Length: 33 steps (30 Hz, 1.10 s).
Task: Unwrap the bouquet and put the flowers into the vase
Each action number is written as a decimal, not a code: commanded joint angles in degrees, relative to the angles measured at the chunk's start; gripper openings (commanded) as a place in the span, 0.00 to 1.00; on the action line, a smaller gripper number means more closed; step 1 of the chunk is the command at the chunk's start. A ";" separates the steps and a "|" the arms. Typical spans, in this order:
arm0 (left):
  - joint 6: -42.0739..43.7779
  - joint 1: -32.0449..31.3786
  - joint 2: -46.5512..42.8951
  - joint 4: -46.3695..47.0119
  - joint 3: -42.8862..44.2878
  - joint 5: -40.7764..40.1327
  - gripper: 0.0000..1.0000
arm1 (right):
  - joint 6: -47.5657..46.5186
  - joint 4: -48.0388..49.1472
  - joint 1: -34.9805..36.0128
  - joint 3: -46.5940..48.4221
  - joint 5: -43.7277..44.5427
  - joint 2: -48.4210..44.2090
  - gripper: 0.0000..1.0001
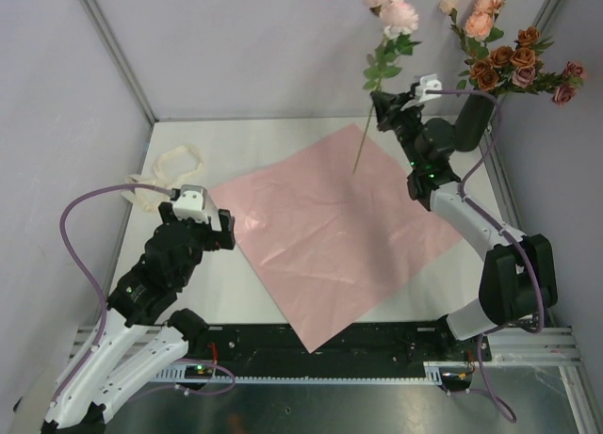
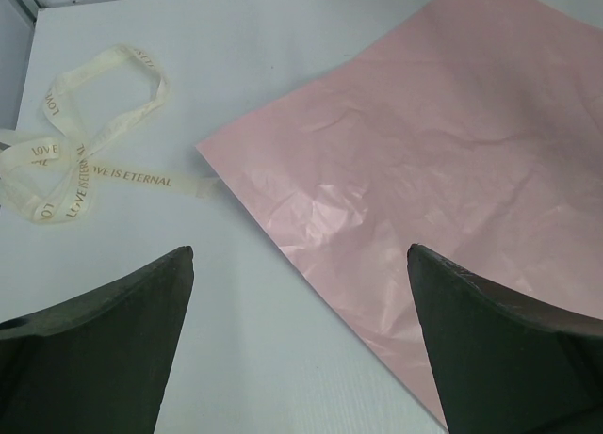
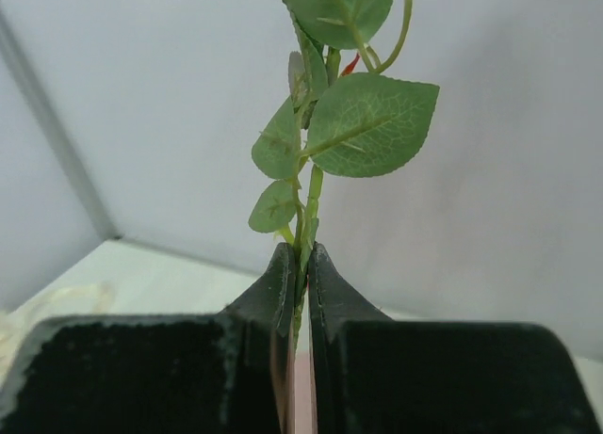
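The bouquet is undone: its pink paper sheet (image 1: 330, 236) (image 2: 452, 152) lies flat on the table. My right gripper (image 1: 382, 104) (image 3: 301, 255) is shut on the green stem of a flower (image 1: 391, 15) (image 3: 367, 123) with pale pink blooms, held upright in the air at the back. The stem's lower end hangs over the paper's far corner. Just right of it stands the black vase (image 1: 474, 123), with several peach and rust-red flowers (image 1: 513, 62) in it. My left gripper (image 1: 198, 222) (image 2: 300, 255) is open over the paper's left edge, holding nothing.
The cream ribbon (image 1: 170, 170) (image 2: 75, 161) lies loose on the white table at the left, beyond the left gripper. Pale walls enclose the table at the left, back and right; the vase stands close to the back right corner.
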 commanded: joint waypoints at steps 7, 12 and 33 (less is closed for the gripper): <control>1.00 0.35 0.47 1.09 0.21 -1.67 1.00 | -16.35 17.14 -16.40 11.35 -4.45 2.57 0.00; 1.26 0.33 1.91 1.09 0.46 -1.77 1.00 | -18.34 25.35 -23.56 18.36 -7.49 10.92 0.00; 2.17 0.48 5.56 1.20 1.32 -5.70 1.00 | -18.03 26.34 -34.87 41.74 -15.03 34.18 0.00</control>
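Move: The right hand holds a pale-pink flower by its stem, blooms up. The vase it is bound for stands about 30 cm to its right and 12 cm ahead, its middle some 26 cm lower. The flowers already in the vase spread out about 33 cm right and 15 cm ahead, near hand height. The pink wrapping paper lies around 36 cm below, 14 cm back and 3 cm left. From the idle left hand, the vase is about 67 cm right and 36 cm ahead, 13 cm lower. Still pinching the stem in shut fingers, the right hand sweeps quickly about 28 cm right towards the vase, rising some 14 cm on the way. It then carries on mostly forward, about 12 cm in all, easing down roughly 3 cm and slowing among the flowers above the vase, while the wrist tips the fingers up some 30 degrees and swings clockwise. ##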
